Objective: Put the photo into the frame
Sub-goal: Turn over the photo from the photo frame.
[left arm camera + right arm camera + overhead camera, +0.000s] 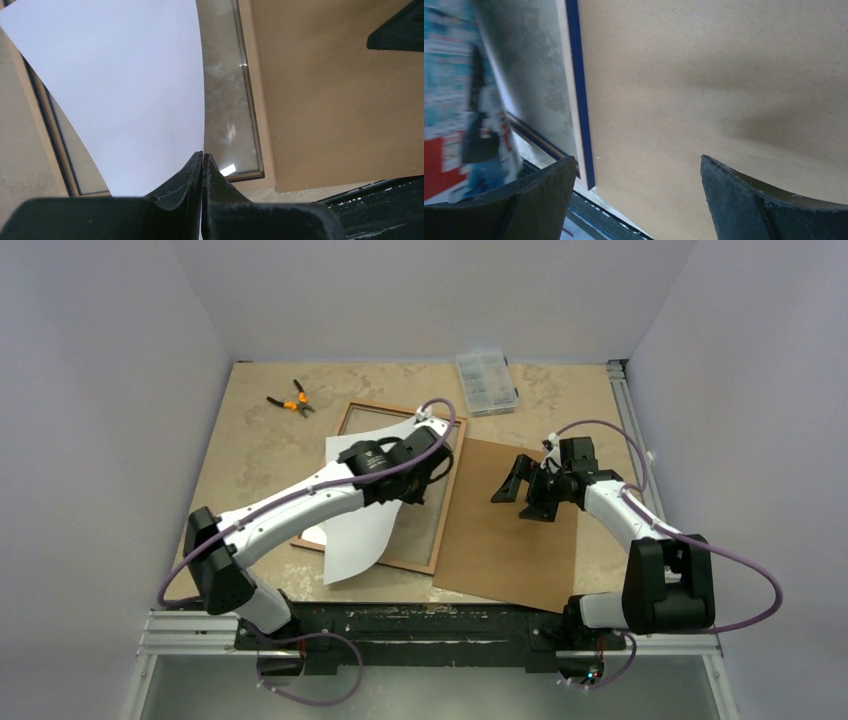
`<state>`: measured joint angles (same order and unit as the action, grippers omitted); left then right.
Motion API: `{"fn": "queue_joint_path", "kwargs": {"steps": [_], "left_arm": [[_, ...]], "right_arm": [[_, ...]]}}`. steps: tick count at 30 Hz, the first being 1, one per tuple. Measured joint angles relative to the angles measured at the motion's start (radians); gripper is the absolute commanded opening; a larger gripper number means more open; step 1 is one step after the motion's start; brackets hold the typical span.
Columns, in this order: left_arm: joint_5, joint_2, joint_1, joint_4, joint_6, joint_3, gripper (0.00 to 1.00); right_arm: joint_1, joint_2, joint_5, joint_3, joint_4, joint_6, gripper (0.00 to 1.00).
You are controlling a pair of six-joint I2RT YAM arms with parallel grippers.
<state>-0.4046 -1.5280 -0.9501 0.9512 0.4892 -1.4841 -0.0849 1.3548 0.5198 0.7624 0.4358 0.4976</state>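
The photo [355,530] is held white side up, bowed, slanting over the frame [446,495], which lies flat with its wood-brown face up. My left gripper [415,490] is shut on the photo's right edge. In the left wrist view the fingers [202,156] pinch the white sheet [125,90] above the clear pane and the brown rail [255,115]. My right gripper [512,485] is open and empty above the brown board [505,530]. The right wrist view shows its gripper [636,162] with jaws wide apart over the board [704,75], the frame's blue edge [576,75] and the photo's printed face [454,100] at left.
Orange-handled pliers [290,400] lie at the back left. A clear plastic parts box [487,382] sits at the back centre. The brown board lies right of the frame, touching its right rail [340,100]. Grey walls close three sides; a metal rail [630,410] runs along the right.
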Motion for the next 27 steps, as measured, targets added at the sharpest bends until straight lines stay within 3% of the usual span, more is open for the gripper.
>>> {"fn": "queue_joint_path", "kwargs": {"steps": [8, 9, 14, 16, 23, 27], "left_arm": [[0.035, -0.143, -0.154, -0.084, 0.052, 0.0, 0.0], [0.045, -0.151, -0.167, -0.096, 0.053, 0.0, 0.03], [0.116, -0.166, -0.214, -0.151, 0.074, 0.0, 0.72], [0.14, -0.157, -0.215, -0.19, 0.088, 0.01, 0.85], [0.251, 0.027, -0.16, -0.319, 0.111, 0.171, 0.87], [0.361, 0.242, 0.0, -0.435, 0.157, 0.367, 0.86]], "right_arm": [[0.0, -0.06, 0.063, -0.003, -0.063, 0.042, 0.99], [0.001, -0.071, 0.07, -0.005, -0.07, 0.049, 0.99], [0.014, -0.105, 0.108, -0.038, -0.129, 0.091, 0.98], [0.016, -0.105, 0.123, -0.056, -0.147, 0.106, 0.98], [0.016, -0.085, 0.142, -0.116, -0.191, 0.12, 0.95], [0.016, -0.056, 0.163, -0.167, -0.233, 0.136, 0.92]]}}
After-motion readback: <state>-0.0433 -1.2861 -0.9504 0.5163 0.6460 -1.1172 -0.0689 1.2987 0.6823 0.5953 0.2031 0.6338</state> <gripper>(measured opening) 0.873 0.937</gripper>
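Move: The left hand, its shut fingers holding the photo's edge, is taking it towards the backing board, whose middle lies roughly 29 cm to its right, 8 cm back and 18 cm below. The frame's middle is about 9 cm left and 5 cm ahead. The open right hand hovers some 28 cm to the left hand's right and 2 cm back; from this right hand the board's middle is about 5 cm back, 1 cm right and 6 cm down. The left hand sweeps the photo some 11 cm right, back and down, opens wide, then retreats left. ##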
